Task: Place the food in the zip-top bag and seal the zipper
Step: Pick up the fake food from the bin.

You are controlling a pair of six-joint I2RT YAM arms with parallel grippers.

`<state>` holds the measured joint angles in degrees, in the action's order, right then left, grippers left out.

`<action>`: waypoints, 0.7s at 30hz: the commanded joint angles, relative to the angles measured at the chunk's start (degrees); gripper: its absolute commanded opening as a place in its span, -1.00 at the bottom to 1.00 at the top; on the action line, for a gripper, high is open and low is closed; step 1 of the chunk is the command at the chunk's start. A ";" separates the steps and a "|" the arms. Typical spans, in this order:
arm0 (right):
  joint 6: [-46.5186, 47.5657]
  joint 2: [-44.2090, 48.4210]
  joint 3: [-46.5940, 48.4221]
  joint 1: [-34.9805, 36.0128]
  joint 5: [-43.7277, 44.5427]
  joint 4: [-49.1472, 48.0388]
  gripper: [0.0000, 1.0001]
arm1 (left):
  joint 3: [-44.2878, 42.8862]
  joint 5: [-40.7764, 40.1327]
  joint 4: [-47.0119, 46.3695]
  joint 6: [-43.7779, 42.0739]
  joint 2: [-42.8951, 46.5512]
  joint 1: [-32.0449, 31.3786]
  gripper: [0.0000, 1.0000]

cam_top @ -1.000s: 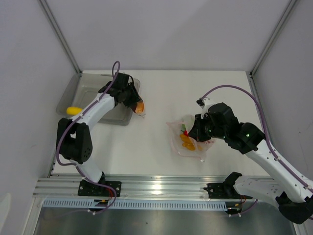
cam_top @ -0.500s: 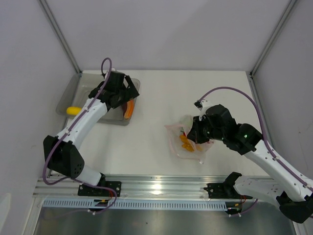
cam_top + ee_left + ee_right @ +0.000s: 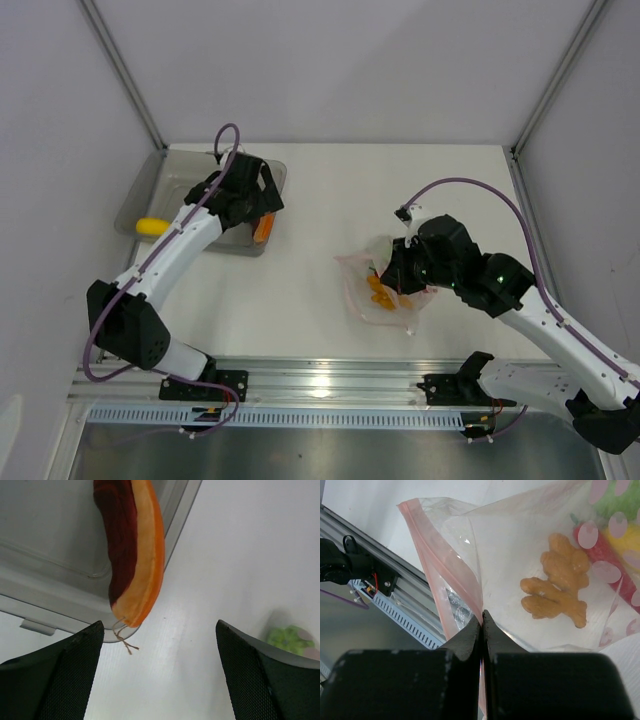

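The orange-red slice [image 3: 263, 228] [image 3: 132, 550] lies against the right wall of the grey tray [image 3: 185, 185] [image 3: 50, 540]. My left gripper [image 3: 256, 207] [image 3: 159, 630] hovers over it, open and empty. A yellow piece [image 3: 150, 226] rests at the tray's left edge. The zip-top bag [image 3: 360, 295] [image 3: 510, 545] lies right of centre on the table. It holds orange bits [image 3: 560, 587], a red chili [image 3: 610, 565] and green [image 3: 620, 505] and yellow [image 3: 630, 545] pieces. My right gripper [image 3: 393, 272] [image 3: 482, 615] is shut on the bag's zipper [image 3: 445, 560], holding the mouth up.
The aluminium rail [image 3: 320, 385] runs along the near table edge, close in front of the bag. Walls and frame posts [image 3: 125, 75] enclose the table at back and sides. A green piece [image 3: 290, 637] shows at the far right of the left wrist view.
My left gripper carried the slice back from beyond the tray's right edge, opened and let it go in the tray. The right gripper has stayed shut on the bag.
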<state>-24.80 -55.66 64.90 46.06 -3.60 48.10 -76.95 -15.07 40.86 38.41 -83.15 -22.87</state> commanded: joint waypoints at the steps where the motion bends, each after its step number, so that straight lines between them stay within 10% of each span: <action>1: -0.69 0.64 0.14 0.34 1.13 -1.16 -1.00 | -2.33 -4.44 4.75 -3.87 -2.18 -0.15 0.85; 21: 0.01 1.08 -0.30 0.43 1.66 -0.99 -1.00 | -6.55 -0.84 3.17 -6.86 -14.22 -0.95 0.28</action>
<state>-24.97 -55.48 64.51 46.28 -3.05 48.01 -80.64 -17.12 45.06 32.77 -96.44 -23.35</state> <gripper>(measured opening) 0.003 0.645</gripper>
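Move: The left hand hangs open above the near end of the long orange-and-red food; the food's middle lies about 8 cm ahead, 2 cm to the left and 10 cm below. The bin's near right corner is some 2 cm back and 1 cm left of that hand, and the yellow food about 25 cm to its left and 4 cm ahead. From the right hand, the orange-and-red food is roughly 27 cm ahead and 30 cm left. Down about 7 cm goes the left hand, nearly straight, onto the near part of the orange-and-red food, swinging about 1 cm left and then easing back. The wrist tips the fingers some 10 degrees steeper and rolls its left side up as much, while the wide-open fingers narrow by about a third, not yet shut on the food. The right hand stays still, keeping its pinch on the bag's edge. ##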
